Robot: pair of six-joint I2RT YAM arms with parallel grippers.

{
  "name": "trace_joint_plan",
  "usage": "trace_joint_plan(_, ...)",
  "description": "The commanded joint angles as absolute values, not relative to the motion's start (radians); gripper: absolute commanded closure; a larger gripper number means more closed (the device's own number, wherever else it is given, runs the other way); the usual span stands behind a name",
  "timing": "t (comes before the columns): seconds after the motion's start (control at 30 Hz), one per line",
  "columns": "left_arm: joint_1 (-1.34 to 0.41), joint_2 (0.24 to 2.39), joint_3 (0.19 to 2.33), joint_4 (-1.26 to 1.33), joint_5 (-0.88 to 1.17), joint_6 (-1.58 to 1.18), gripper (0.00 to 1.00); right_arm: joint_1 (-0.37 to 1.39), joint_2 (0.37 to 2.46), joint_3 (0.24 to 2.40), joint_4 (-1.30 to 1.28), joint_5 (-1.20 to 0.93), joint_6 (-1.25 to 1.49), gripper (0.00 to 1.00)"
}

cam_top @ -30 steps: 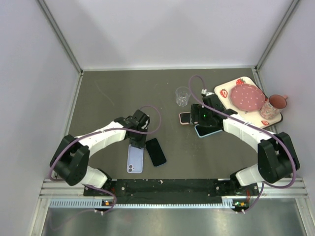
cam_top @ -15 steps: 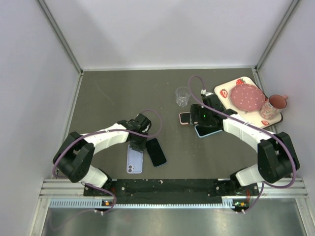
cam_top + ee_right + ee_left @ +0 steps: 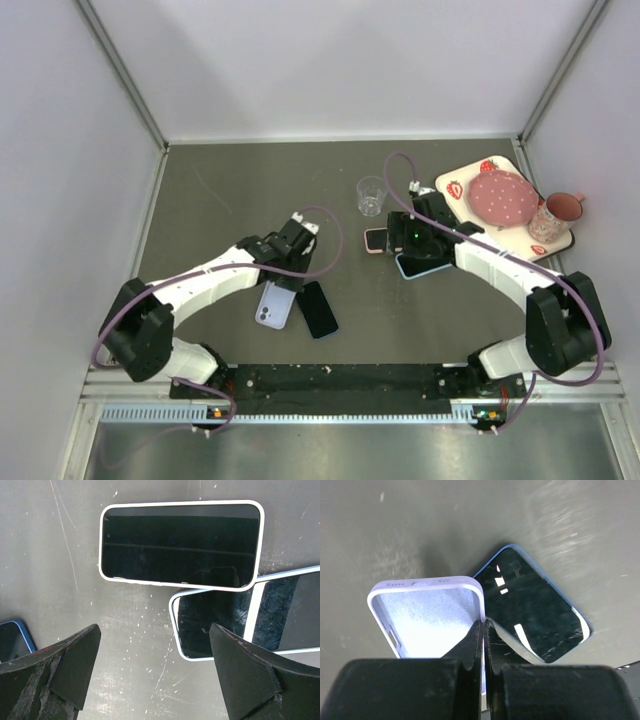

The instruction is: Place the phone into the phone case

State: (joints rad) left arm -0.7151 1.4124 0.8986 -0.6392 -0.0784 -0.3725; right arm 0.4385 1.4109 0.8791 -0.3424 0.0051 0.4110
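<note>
The lilac phone case [image 3: 273, 306] is held up off the table, hollow side up and slanted, left of the dark phone [image 3: 317, 309]. In the left wrist view the case [image 3: 427, 617] shows its pale inside, and the blue-edged phone [image 3: 532, 610] lies screen up right beside it, its corner under the case's rim. My left gripper [image 3: 483, 623] is shut on the case's right side wall, seen from above at its upper end [image 3: 285, 277]. My right gripper [image 3: 155, 630] is open above other phones, far to the right [image 3: 405, 243].
Two other phones lie under the right gripper: a white-rimmed one [image 3: 180, 545] and one in a pale case [image 3: 235, 617]. A clear cup [image 3: 371, 195] stands behind them. A strawberry tray [image 3: 452, 186] with a pink plate [image 3: 503, 197] and a pink cup [image 3: 556, 214] sits back right.
The left gripper has shut on the case's side wall and turned the case, swinging its upper end right toward the phone. The right arm has not moved.
</note>
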Motion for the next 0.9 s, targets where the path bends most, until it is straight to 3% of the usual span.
trace_joint_plan(0.0, -0.799, 1.393, 1.031, -0.638, -0.138, -0.253, 1.00, 0.448, 1.345, 0.905, -0.344, 0.011, 0.423, 0.10)
trace_joint_plan(0.37, -1.074, 1.758, 1.391, -0.655, -0.118, 0.026, 1.00, 0.336, 1.197, 0.793, -0.351, 0.049, 0.492, 0.10)
trace_joint_plan(0.6, -1.140, 1.957, 1.557, -0.643, -0.037, 0.089, 1.00, 0.313, 1.126, 0.736, -0.365, 0.074, 0.502, 0.11)
trace_joint_plan(0.77, -1.161, 1.985, 1.589, -0.632, -0.005, 0.106, 1.00, 0.308, 1.138, 0.736, -0.373, 0.060, 0.505, 0.10)
trace_joint_plan(0.83, -1.164, 1.988, 1.578, -0.626, -0.006, 0.115, 0.93, 0.308, 1.149, 0.739, -0.373, 0.055, 0.500, 0.10)
trace_joint_plan(0.87, -1.169, 1.987, 1.577, -0.626, -0.015, 0.114, 0.81, 0.308, 1.158, 0.744, -0.373, 0.052, 0.500, 0.10)
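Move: About 22 cm to the right of the left hand and 3 cm nearer the base lies the clear table where its purple case is being taken. The uncased blue phone is 5 cm right and 4 cm back of this hand, the light-blue cased phone 31 cm right and 7 cm ahead, all some 5 cm below. From the right hand, the purple case is roughly 30 cm left and 8 cm back, the pink cased phone 7 cm ahead and 1 cm right. Swinging the held purple case over the blue phone's far end, the left hand travels about 22 cm right in a low arc, rising nearly 6 cm and sinking as much, turning some 50 degrees clockwise with its grip on the rim kept. The right hand, wide open and empty, lifts a little, then shifts 6 cm right over the light-blue cased phone. ##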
